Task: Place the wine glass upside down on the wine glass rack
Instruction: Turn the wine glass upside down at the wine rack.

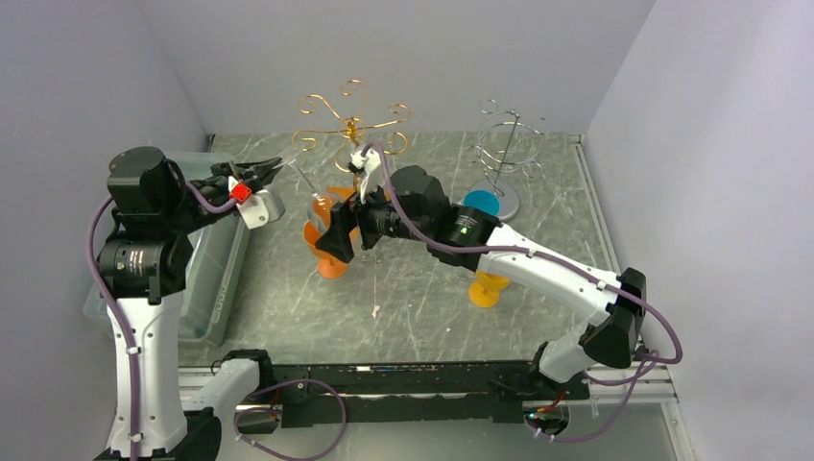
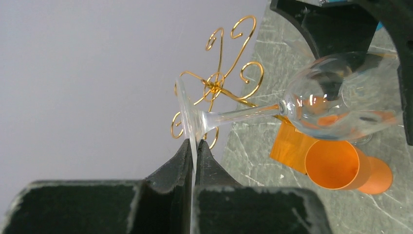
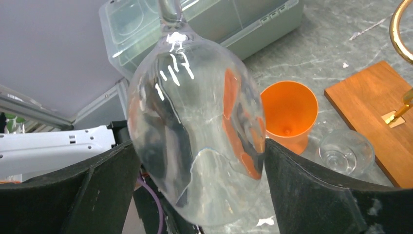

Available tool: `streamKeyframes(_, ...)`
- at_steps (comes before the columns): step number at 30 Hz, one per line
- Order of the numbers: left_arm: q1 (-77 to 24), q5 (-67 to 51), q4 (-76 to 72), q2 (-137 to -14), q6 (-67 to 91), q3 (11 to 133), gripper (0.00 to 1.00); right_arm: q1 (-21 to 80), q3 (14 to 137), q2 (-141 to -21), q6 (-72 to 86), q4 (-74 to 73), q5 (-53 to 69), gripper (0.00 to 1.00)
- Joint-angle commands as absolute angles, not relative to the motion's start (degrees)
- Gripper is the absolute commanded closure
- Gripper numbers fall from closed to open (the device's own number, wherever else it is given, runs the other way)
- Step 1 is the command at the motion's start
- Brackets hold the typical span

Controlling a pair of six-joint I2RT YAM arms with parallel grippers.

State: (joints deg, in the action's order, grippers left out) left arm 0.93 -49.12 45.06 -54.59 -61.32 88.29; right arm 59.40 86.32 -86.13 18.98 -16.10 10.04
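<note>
The clear wine glass [image 2: 336,97] lies nearly sideways in the air, its foot pointing at the left arm. My left gripper [image 2: 196,142] is shut on the rim of the glass's foot. The bowl [image 3: 195,122] sits between the spread jaws of my right gripper [image 3: 199,146], which stands open with a finger close on each side. From above, the left gripper [image 1: 274,171] and right gripper [image 1: 336,235] meet just in front of the gold wire rack [image 1: 350,125], and the glass [image 1: 309,187] is partly hidden. The rack [image 2: 214,87] stands on a wooden base [image 3: 375,107].
A silver wire rack [image 1: 504,144] stands at the back right beside a blue cup [image 1: 480,204]. Orange cups sit below the glass [image 3: 289,109] and by the right arm [image 1: 488,288]. A small clear glass [image 3: 346,151] stands beside the wooden base. A clear bin [image 1: 206,279] is at the left.
</note>
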Motion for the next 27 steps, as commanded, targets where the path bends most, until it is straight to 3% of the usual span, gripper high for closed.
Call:
streamKeyframes(1,0.8,-53.9,39.5,-53.9,-61.5,88.5,1.0,59.3,82.1,-82.8,18.3,-3.2,8.8,0.13)
streamKeyframes(3,0.8,-54.4,39.0,-53.9,-60.6,88.6,1.0,59.3,80.4,-82.6,18.0,-1.4,7.9,0.3)
streamKeyframes(9,0.8,-55.9,38.4,-54.1,-59.6,87.8,0.97,59.3,73.7,-80.6,16.6,5.4,1.3,0.63)
streamKeyframes(11,0.8,-56.2,37.3,-53.9,-57.7,86.7,0.71,59.3,70.5,-79.6,15.7,8.0,-1.4,0.66)
streamKeyframes(14,0.8,-55.8,34.1,-53.5,-54.6,84.6,0.2,59.1,66.6,-78.3,14.5,11.6,-5.1,0.71)
streamKeyframes(15,0.8,-55.1,33.5,-53.7,-53.2,84.2,0.09,58.9,65.5,-77.9,14.5,12.5,-6.5,0.72)
streamKeyframes(27,0.8,-41.5,38.5,-61.7,-34.2,88.8,0.06,52.8,58.6,-76.1,17.2,20.5,-7.3,0.75)
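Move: The wine glass's bowl sits mouth-down between the right hand's open fingers, with its foot pinched in the left fingers; from the left hand the bowl lies about 12 cm down, 5 to the right and 4 back. The gold rack stands roughly 18 cm ahead of the right hand and 2 right, its middle 17 lower. About 27 cm below that hand are the orange cup, 5 ahead and 2 left, and the clear glass, 8 ahead and 5 right. The wine glass's bowl is gripped as the right fingers close on it; then the left fingers open wide and let go of the foot. The right hand carries the glass down and forward about 7 cm each and some 6 cm right, towards the gold rack, turning about 20 degrees clockwise. The left hand, nearly still until it has opened, then goes about 4 cm forward with a slight tilt. ##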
